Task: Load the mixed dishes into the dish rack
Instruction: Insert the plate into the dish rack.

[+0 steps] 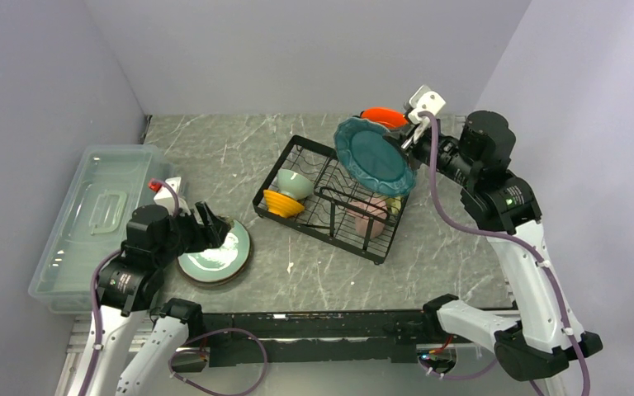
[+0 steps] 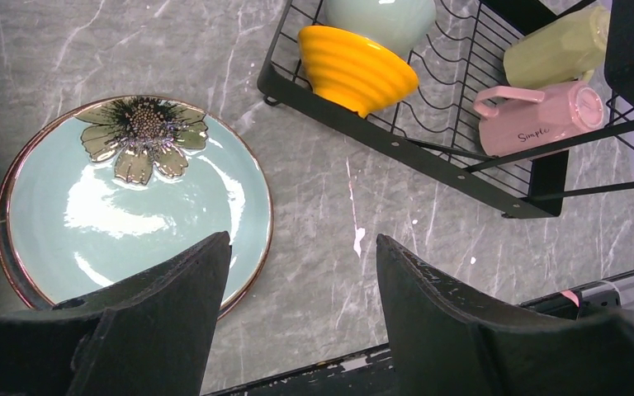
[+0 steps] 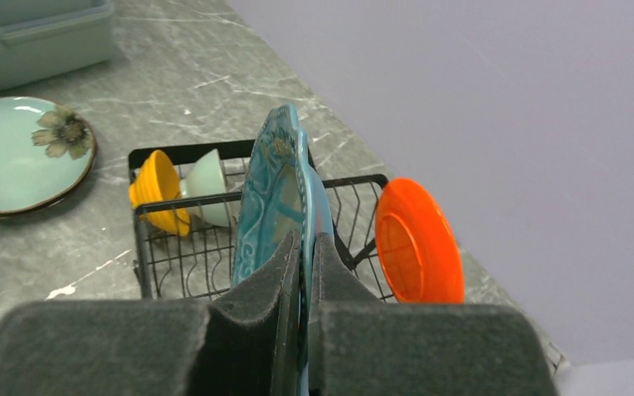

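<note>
My right gripper [image 1: 409, 139] [image 3: 306, 247] is shut on the rim of a dark teal plate [image 1: 373, 154] [image 3: 276, 198], held on edge above the black wire dish rack [image 1: 274, 183] [image 3: 144, 264]. In the rack lie an orange-yellow bowl [image 1: 283, 203] [image 2: 351, 68], a pale green bowl [image 1: 295, 183], a pink mug [image 1: 366, 216] [image 2: 541, 120] and a pale yellow mug [image 2: 557, 48]. The small orange-red plate [image 1: 385, 116] [image 3: 417, 241] stands at the rack's far side. My left gripper [image 1: 213, 224] [image 2: 304, 247] is open over the far part of a light teal flower plate [image 1: 216, 259] [image 2: 132, 198] flat on the table.
A clear plastic lidded bin [image 1: 91, 223] stands along the left wall. The black frame rail [image 1: 330, 326] runs along the table's near edge. Bare marble table [image 1: 215, 148] lies behind the rack and between rack and flower plate.
</note>
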Robot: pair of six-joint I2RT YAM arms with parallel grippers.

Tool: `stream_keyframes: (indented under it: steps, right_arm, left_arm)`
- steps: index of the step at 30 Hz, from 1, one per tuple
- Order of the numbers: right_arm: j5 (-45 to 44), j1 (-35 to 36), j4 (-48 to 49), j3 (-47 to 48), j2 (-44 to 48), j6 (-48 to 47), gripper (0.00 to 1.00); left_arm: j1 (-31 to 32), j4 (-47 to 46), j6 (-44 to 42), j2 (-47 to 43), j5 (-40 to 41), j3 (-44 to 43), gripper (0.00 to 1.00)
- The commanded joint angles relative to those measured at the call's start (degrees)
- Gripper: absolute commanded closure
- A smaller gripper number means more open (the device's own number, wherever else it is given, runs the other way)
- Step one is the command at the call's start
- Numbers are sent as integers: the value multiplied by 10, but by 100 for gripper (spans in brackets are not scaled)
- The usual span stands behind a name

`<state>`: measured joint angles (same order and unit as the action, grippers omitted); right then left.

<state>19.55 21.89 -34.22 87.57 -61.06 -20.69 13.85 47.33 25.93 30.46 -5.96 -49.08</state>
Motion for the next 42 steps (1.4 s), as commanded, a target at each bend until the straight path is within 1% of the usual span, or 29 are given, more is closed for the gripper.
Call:
stream_keyframes:
  steps: [1, 8, 11, 18, 25, 33, 42]
  right_arm:
    - [81, -2, 74, 49, 26, -44, 100]
    - [129, -3, 46, 66, 26, -67, 100]
    - [146, -3, 27, 79, 23, -65, 100]
    - [170, -2, 28, 70, 26, -48, 100]
    - [176, -3, 33, 53, 35, -39, 100]
    - [175, -2, 27, 22, 44, -49, 100]
    - [166, -2, 41, -9, 60, -61, 100]
  left_arm:
    - [1, -28, -16, -9, -19, 1, 29]
    - [1, -29, -17, -14, -22, 2, 30]
    - [1, -29, -17, -14, -24, 2, 29]
    - [1, -29, -17, -17, -23, 3, 30]
    - [1, -29, -16, -21, -21, 3, 30]
    - [2, -29, -16, -25, -19, 3, 30]
    - [1, -28, -15, -23, -17, 3, 30]
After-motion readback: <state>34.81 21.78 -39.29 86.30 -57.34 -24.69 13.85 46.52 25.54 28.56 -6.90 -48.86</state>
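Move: The blue plate hangs in the right hand's closed fingers, bound for the upper rack's near end, roughly 4 cm back, 9 cm left and 15 cm below that hand. The orange plate stands about 13 cm ahead and 3 cm left, 8 cm down; the pink mug lies some 5 cm left, level fore and aft, 30 cm down. From the left hand, the near end is around 8 cm ahead, 38 cm right and 5 cm up. The blue plate, still pinched by its rim, is carried back about 5 cm and a little left by the right hand, away from the orange plate, while the wrist swings it some 15 degrees counter-clockwise to line up with the upper rack's near rail. The hand slows, then sinks a centimetre or two to let the lower edge down behind that rail; the fingers stay shut. ##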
